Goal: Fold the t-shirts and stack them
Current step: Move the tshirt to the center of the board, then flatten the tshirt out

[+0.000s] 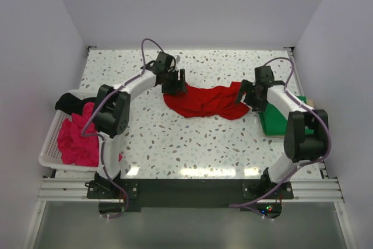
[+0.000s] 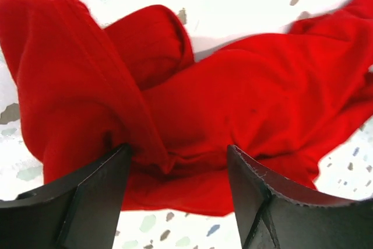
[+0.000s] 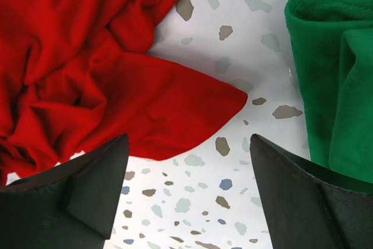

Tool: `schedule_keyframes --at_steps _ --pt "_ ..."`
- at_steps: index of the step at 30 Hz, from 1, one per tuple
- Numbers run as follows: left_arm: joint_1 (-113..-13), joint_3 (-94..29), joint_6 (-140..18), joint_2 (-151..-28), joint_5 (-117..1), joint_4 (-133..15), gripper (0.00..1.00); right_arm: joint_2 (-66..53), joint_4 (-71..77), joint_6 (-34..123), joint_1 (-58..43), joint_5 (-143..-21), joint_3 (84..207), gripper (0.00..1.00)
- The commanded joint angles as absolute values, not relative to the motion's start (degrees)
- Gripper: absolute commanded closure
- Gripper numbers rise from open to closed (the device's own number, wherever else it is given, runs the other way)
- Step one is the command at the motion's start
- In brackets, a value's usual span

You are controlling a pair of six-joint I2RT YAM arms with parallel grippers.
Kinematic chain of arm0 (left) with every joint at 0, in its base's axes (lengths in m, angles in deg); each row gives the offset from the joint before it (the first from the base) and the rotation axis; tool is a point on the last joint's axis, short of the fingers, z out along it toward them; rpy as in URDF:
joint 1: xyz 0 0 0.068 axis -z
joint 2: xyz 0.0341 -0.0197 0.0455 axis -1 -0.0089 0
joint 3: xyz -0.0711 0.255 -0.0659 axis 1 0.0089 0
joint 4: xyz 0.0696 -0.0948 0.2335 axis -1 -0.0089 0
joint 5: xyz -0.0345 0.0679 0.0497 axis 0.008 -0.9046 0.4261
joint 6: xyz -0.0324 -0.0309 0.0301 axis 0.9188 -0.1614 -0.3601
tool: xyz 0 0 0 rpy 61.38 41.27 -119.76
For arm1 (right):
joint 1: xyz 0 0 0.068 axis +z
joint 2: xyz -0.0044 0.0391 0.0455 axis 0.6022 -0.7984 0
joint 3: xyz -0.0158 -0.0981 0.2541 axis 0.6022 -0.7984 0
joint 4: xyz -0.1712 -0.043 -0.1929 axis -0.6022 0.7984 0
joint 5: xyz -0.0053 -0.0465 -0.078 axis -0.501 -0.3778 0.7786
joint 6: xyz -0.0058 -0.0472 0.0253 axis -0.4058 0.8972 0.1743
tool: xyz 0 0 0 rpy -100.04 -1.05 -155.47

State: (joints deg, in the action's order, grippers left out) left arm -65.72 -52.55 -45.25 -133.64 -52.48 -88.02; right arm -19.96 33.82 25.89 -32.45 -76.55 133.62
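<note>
A bright red t-shirt point(image 1: 204, 102) lies crumpled mid-table. My left gripper point(image 1: 173, 84) hangs over its left end, open; in the left wrist view the rumpled red t-shirt point(image 2: 221, 97) bunches between the spread black fingers point(image 2: 93, 193) without being pinched. My right gripper point(image 1: 247, 98) is at the shirt's right end, open over bare table, with a pointed corner of the red t-shirt point(image 3: 116, 86) just ahead of its left finger point(image 3: 87, 190). A folded green t-shirt point(image 1: 275, 119) lies at the right, seen as green t-shirt point(image 3: 335, 74) beside the right finger. A magenta t-shirt point(image 1: 77, 137) and a black t-shirt point(image 1: 67, 104) sit in the basket.
A white slotted basket point(image 1: 49, 154) stands at the table's left edge. White walls close off the back and both sides. The speckled tabletop point(image 1: 192, 144) lies bare in front of the red shirt.
</note>
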Motion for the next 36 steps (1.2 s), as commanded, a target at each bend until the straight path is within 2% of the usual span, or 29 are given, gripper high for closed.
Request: schedule_keyframes --at_steps 1,2,4,5,7,8,11,20,32,36 --pt "-66.02 -56.52 -47.64 -135.13 -54.32 -89.43 0.33 -20.93 32.11 26.40 -33.25 -76.86 136.16 0.13" --pt "-66.11 -56.78 -47.82 -135.92 -54.85 -89.43 0.42 -21.80 31.84 26.49 -33.42 -76.78 136.17 0.14" --pt "-66.20 -57.39 -48.60 -137.06 -56.25 -90.65 0.53 -22.86 31.40 26.49 -33.60 -76.95 136.69 0.14" --pt "-66.29 -57.83 -48.87 -137.94 -56.61 -91.09 0.64 -23.30 31.49 26.58 -33.60 -77.12 136.87 0.15" --pt "-66.55 -58.10 -49.22 -138.47 -57.40 -92.14 0.75 -24.44 31.40 27.01 -33.60 -76.95 137.57 0.16" --pt "-66.90 -57.75 -49.31 -138.04 -57.66 -92.15 0.86 -24.71 31.49 27.10 -33.60 -76.08 137.75 0.16" --pt "-68.65 -56.53 -48.61 -135.33 -58.81 -92.06 0.99 -25.32 31.40 27.98 -33.60 -74.93 138.19 0.17" --pt "-76.74 -47.65 -43.95 -128.98 -47.74 -84.50 1.00 -28.31 28.86 28.95 -33.60 -76.42 138.19 0.25" --pt "-77.36 -48.87 -46.76 -129.25 -48.17 -87.49 1.00 -32.53 22.26 29.65 -33.51 -86.88 140.03 0.47" --pt "-77.45 -48.79 -47.38 -129.07 -48.70 -88.02 1.00 -33.32 22.79 29.91 -33.42 -89.07 139.77 0.51"
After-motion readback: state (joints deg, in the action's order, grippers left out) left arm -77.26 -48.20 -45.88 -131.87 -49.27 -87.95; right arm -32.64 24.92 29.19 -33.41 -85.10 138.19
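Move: The red t-shirt's left-end fold lies about 3 cm below the left hand, some 2 cm to its left and 1 cm ahead; its right sleeve is about 27 cm to that hand's right and 4 cm back. From the right hand, the sleeve is roughly 3 cm ahead, 2 cm left and 5 cm down, with the green t-shirt's middle about 14 cm right, 3 cm back and 4 cm down. Lower the left gripper about 3 cm onto the red t-shirt's left end, shut its fingers on the fold, then drag it left some 7 cm, rising slightly and turning about 10 degrees counter-clockwise, and hold there. Meanwhile sink the right gripper about 4 cm and ease it 4 cm forward, then slightly left, to the sleeve corner, narrowing its wide-open fingers to half. ##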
